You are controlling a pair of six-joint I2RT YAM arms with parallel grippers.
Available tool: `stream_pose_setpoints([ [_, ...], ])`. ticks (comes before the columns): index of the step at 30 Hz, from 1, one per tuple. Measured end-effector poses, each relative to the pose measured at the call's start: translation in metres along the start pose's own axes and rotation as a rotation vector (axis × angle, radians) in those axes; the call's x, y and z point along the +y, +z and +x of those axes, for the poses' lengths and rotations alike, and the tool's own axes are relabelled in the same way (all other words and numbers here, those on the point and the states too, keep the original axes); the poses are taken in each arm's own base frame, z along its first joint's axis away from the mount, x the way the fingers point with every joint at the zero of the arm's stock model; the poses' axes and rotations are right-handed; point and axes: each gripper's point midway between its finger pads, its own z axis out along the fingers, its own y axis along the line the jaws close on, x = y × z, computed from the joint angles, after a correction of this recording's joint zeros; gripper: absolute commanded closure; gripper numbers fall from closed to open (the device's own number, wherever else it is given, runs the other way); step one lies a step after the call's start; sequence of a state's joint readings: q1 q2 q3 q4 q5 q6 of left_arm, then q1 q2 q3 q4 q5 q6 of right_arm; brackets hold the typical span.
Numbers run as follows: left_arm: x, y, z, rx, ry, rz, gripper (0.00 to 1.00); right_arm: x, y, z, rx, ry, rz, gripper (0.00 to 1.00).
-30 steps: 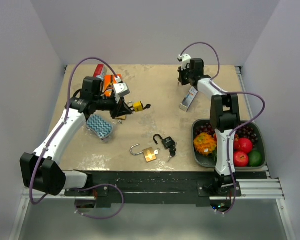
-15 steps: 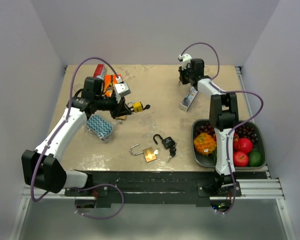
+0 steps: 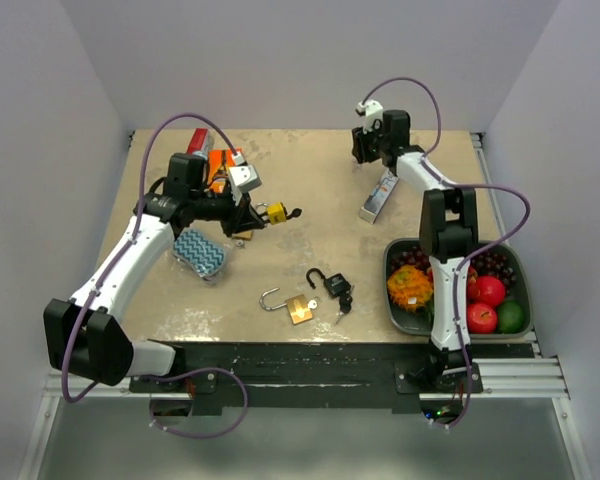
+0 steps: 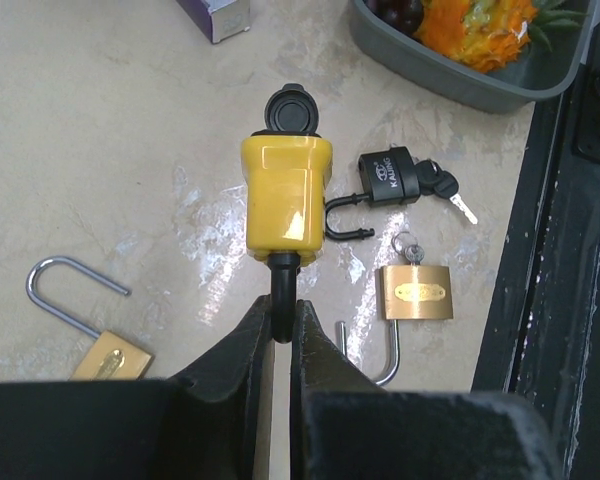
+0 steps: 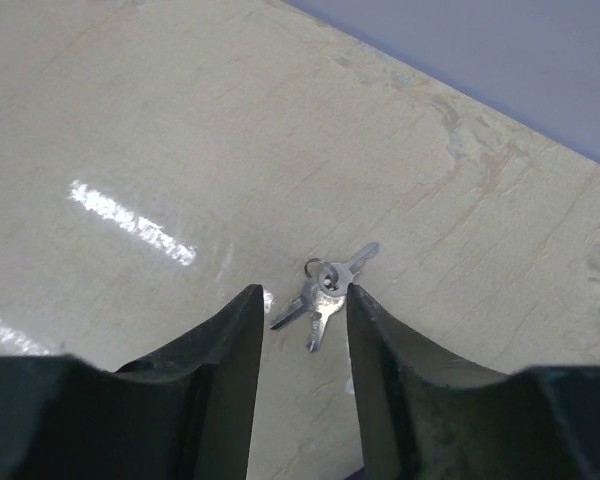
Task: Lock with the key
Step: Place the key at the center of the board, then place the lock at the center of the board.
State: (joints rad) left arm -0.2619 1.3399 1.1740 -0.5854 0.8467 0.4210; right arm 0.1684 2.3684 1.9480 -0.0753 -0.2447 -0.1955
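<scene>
My left gripper [image 4: 282, 305] is shut on the black shackle of a yellow padlock [image 4: 285, 195], holding it above the table; a round black keyhole cap [image 4: 288, 108] sticks out of its far end. From above, the padlock [image 3: 272, 212] hangs left of centre at my left gripper [image 3: 252, 215]. My right gripper [image 5: 303, 295] is open at the table's far side [image 3: 363, 152]. A bunch of silver keys [image 5: 325, 285] lies on the table between its fingertips, close to the right finger.
An open black padlock with keys [image 3: 332, 284] and an open brass padlock [image 3: 298, 308] lie near the front. Another brass padlock [image 4: 100, 355] lies under my left arm. A grey fruit tray [image 3: 520, 270] sits front right, a small box [image 3: 377, 197] behind it, a blue patterned pad [image 3: 200, 252] left.
My right gripper has opened from shut, and its wrist has shifted slightly toward the back wall. The left arm and yellow padlock have not moved.
</scene>
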Motion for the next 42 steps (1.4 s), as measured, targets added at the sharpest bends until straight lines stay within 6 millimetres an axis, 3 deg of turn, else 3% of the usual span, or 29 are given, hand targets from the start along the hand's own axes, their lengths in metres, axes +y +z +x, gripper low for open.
stream_pose_setpoints([
  [3,0.0,0.0,-0.007,-0.028,0.006,0.004,1.0,0.015,-0.016,-0.01,0.001,0.014,-0.075,0.33],
  [6,-0.002,-0.002,-0.021,-0.092,0.028,-0.006,1.0,0.039,-0.055,-0.038,-0.023,0.042,-0.177,0.2],
  [8,-0.009,-0.005,-0.032,-0.15,0.043,0.015,1.0,0.062,-0.096,-0.065,-0.074,0.048,-0.271,0.1],
  [10,-0.018,-0.007,-0.044,-0.198,0.054,0.059,1.0,0.088,-0.146,-0.092,-0.133,0.023,-0.386,0.09],
  [12,-0.03,-0.009,-0.057,-0.247,0.072,0.133,1.0,0.112,-0.194,-0.109,-0.183,-0.049,-0.489,0.09],
  [14,-0.038,-0.009,-0.059,-0.259,0.084,0.189,1.0,0.133,-0.24,-0.113,-0.216,-0.146,-0.578,0.09],
  [18,-0.052,-0.005,-0.058,-0.231,0.126,0.284,1.0,0.159,-0.297,-0.086,-0.204,-0.385,-0.7,0.09],
  [22,-0.077,0.007,-0.057,-0.174,0.218,0.407,1.0,0.177,-0.324,-0.029,-0.105,-0.557,-0.826,0.09],
  [26,-0.118,0.024,-0.044,-0.105,0.29,0.569,1.0,0.196,-0.347,0.009,-0.058,-0.652,-0.937,0.08],
  [31,-0.133,0.027,-0.028,-0.055,0.26,0.637,1.0,0.229,-0.384,0.008,-0.131,-0.805,-1.021,0.06],
  [36,-0.137,0.029,-0.034,-0.055,0.276,0.654,1.0,0.258,-0.422,0.011,-0.217,-0.915,-1.071,0.04],
  [39,-0.145,0.03,-0.035,-0.053,0.288,0.675,1.0,0.264,-0.432,0.011,-0.24,-0.929,-1.069,0.04],
  [42,-0.151,0.032,-0.034,-0.049,0.293,0.692,1.0,0.267,-0.428,0.008,-0.246,-0.927,-1.072,0.04],
])
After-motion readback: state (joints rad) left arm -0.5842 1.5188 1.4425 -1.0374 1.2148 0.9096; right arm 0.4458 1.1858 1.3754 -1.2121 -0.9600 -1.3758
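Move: The left hand still grips the yellow padlock, whose body lies about 33 cm back, 22 cm left and 10 cm above the empty right hand. The keys lie some 3 cm straight below the right hand. From that hand the long box is 11 cm back and 5 cm right, and the black padlock 38 cm back, 7 cm left, both slightly lower. From the left hand the near brass padlock is about 10 cm back, 10 cm right and 15 cm down. Back and up from the keys, the right hand sweeps some 46 cm in a high arc, drifting left, turning about 80 degrees counter-clockwise and opening wide until its fingers face the yellow padlock, without reaching it. Meanwhile the left hand keeps its grip on that padlock, lifting a little, then carrying it back and right towards the near brass padlock while swivelling some 40 degrees clockwise. ##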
